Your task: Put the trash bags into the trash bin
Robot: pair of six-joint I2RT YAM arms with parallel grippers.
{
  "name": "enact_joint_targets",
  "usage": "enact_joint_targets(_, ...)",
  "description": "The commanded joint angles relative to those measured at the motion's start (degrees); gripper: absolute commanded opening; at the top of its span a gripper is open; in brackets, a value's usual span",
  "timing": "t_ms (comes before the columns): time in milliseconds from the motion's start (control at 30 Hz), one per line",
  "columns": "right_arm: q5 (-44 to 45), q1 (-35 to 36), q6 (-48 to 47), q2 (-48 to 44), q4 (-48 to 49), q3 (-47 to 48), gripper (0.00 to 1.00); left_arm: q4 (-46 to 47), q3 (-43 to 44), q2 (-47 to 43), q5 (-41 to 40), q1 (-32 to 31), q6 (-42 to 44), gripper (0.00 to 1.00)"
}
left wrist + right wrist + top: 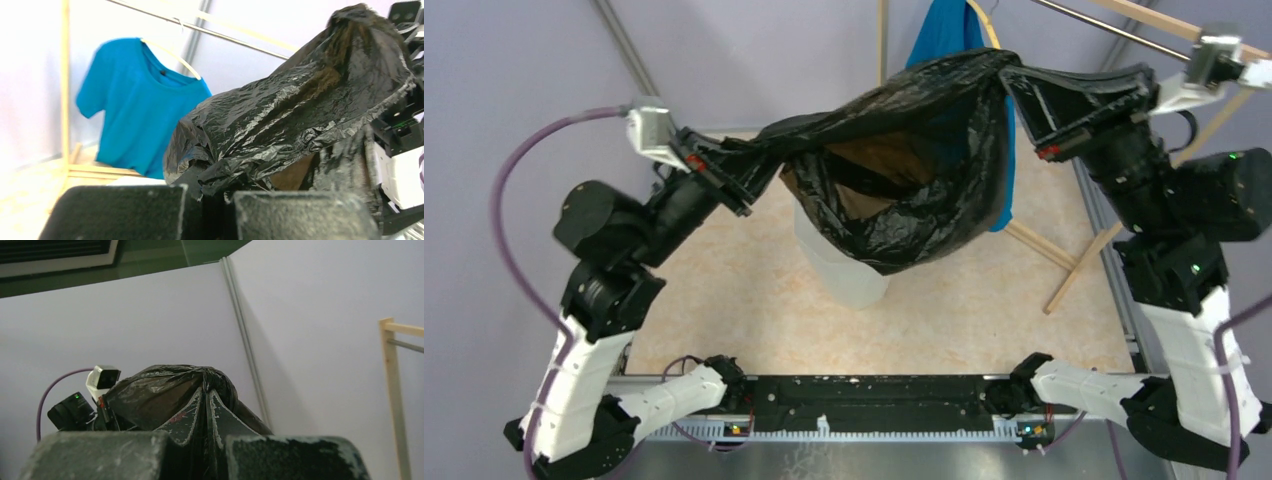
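The black trash bag (904, 170) hangs stretched in the air between my two grippers, its mouth sagging open towards the camera. My left gripper (759, 165) is shut on the bag's left edge. My right gripper (1016, 85) is shut on its right edge, higher up. The bag's bottom hangs over the white trash bin (839, 270), which stands on the table and is mostly hidden behind it. In the left wrist view the crinkled bag (300, 110) runs from my left gripper (220, 200) up to the right. In the right wrist view my right gripper (206, 395) pinches the bag (150, 390).
A blue T-shirt (944, 35) hangs on a wooden rack (1064, 270) behind the bag; it also shows in the left wrist view (135, 105). A metal frame rail (1114, 290) borders the table's right side. The tan table top (724, 300) lies below.
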Motion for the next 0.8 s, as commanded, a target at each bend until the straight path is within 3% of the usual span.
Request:
enact_joint_targets(0,-6.41,-0.24,8.24,5.50,9.46,-1.09,0.00,-8.78,3.48,-1.47,-9.07,0.00,5.24,0.00)
enact_joint_targets(167,-11.07,-0.19,14.92,9.23,14.44,-2.20,0.00,-12.31,5.02,-2.09,-10.90,0.01,4.85,0.00)
enact_joint_targets(433,-10.83,-0.23,17.44,6.07,14.17,-9.25,0.00,-12.07,4.17,-1.51,-11.73,-0.06,3.55,0.00)
enact_joint_targets(767,-6.61,-0.20,13.94,2.40,7.55,-9.21,0.00,-10.39,2.41,0.40,-6.79,0.00,1.04,0.00)
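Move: The trash bin stands below the bag I hold in both hands: its middle is about 4 cm ahead of my left hand, 8 cm to its right and some 44 cm down. From my right hand it is 6 cm ahead, 11 cm left, 54 cm down. The bag's middle is 7 cm left, 1 cm back and 12 cm below that hand. The blue shirt hangs some 22 cm ahead of it, 5 cm right, 35 cm lower. With the bag's rim still pinched in both grippers, I swing my right hand left, forward and down over the bin, about 8 cm left and 6 cm down, tipping its fingers lower, then ease back slightly. My left hand goes some 4 cm left, turning a little counter-clockwise, then sinks about 4 cm while drifting forward and partly back to the right. ##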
